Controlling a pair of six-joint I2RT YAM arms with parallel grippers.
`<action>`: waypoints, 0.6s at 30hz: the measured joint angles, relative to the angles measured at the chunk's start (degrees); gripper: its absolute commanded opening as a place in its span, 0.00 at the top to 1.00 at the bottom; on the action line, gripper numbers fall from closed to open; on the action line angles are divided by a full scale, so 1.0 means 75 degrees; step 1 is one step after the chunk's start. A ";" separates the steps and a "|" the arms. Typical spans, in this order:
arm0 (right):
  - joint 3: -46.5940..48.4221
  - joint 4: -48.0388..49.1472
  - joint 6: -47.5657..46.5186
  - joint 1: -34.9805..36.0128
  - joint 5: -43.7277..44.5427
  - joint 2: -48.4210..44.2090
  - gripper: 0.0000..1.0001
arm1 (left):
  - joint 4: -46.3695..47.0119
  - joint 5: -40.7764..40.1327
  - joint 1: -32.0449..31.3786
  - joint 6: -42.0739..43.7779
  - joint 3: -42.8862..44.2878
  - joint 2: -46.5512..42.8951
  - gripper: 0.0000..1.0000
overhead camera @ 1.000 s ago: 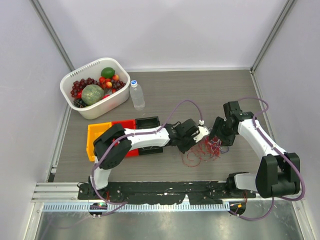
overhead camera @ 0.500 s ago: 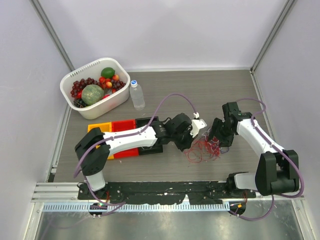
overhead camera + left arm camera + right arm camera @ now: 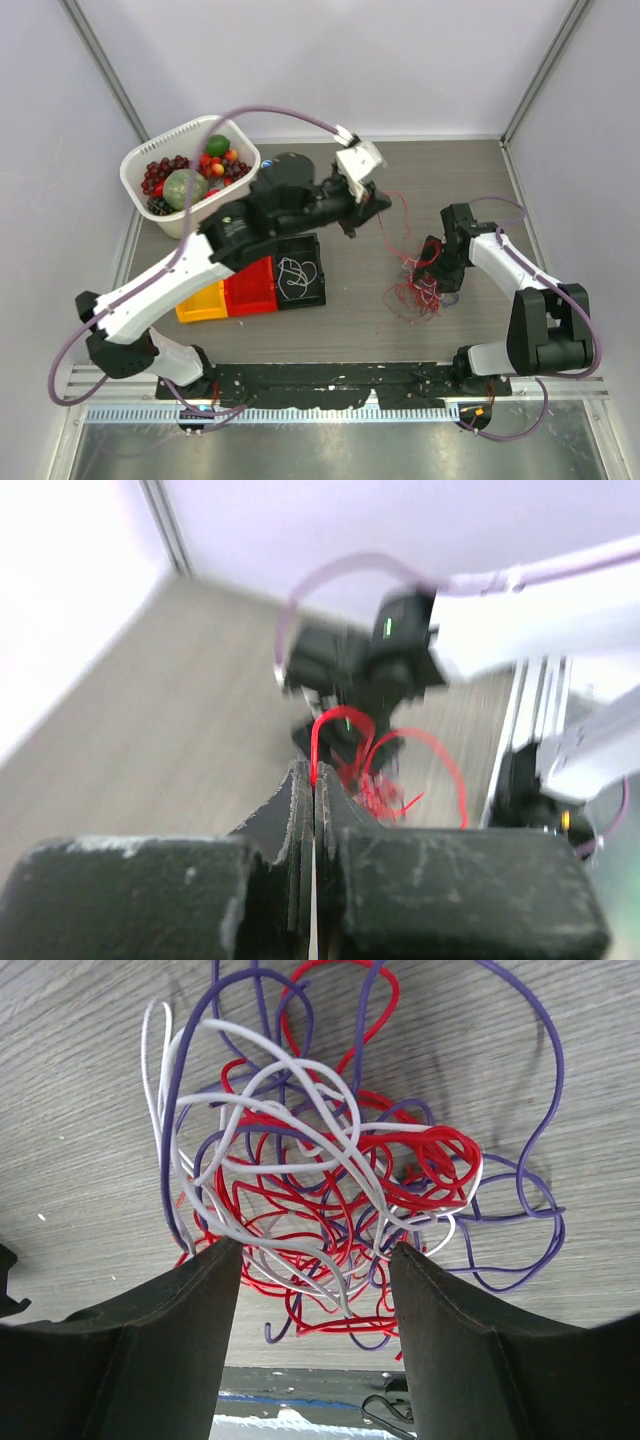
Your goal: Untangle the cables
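The cables, thin red, white and purple wires, lie in a tangle [image 3: 415, 290] on the table right of centre. My left gripper [image 3: 377, 205] is raised above and behind the tangle and is shut on one red cable [image 3: 340, 720]. That cable runs from its closed tips [image 3: 315, 772] down into the heap. My right gripper [image 3: 433, 263] stands low at the tangle's right side, open. Its fingers [image 3: 180, 1300] straddle the near part of the tangle [image 3: 320, 1190]. A loose white cable [image 3: 295, 273] lies in the black bin.
A white basket [image 3: 135, 160] of fruit stands at the back left. Yellow [image 3: 200, 302], red [image 3: 255, 285] and black [image 3: 312, 290] bins sit in a row left of centre, partly under the left arm. The metal rail [image 3: 320, 380] runs along the near edge.
My left gripper has closed on a red cable and risen up and back from the tangle, drawing the cable out. The right gripper has stayed open at the heap.
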 measured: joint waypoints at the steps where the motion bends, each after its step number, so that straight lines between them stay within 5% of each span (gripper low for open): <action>1: 0.0000 0.0044 0.0006 0.0000 0.0044 0.0044 0.34 | 0.0015 -0.0079 0.0000 0.0134 0.0391 -0.0111 1.00; 18: -0.0122 0.0440 -0.0003 -0.0493 0.0577 0.0583 0.34 | 0.0012 -0.2218 0.0000 0.1157 0.2999 -0.0915 1.00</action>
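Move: The tangle of cables, with the red one already in the left fingers, lies about 12 cm to the left hand's right, level with it fore and aft, and roughly 36 cm below. At the same depth, the black bin is some 15 cm to that hand's left and 1 cm farther out, and the red bin about 26 cm left and level. The right hand stands almost straight over the tangle, whose middle is about 3 cm below and 1 cm left. The red cable is drawn quickly up and away from the tangle: the left hand, keeping its shut grip, rises some 22 cm and carries it about 12 cm left, the rise slowing, while the wrist tips the fingers up and forward. The right hand, fingers still parted, shifts some 3 cm right and sinks about 2 cm into the pile. ##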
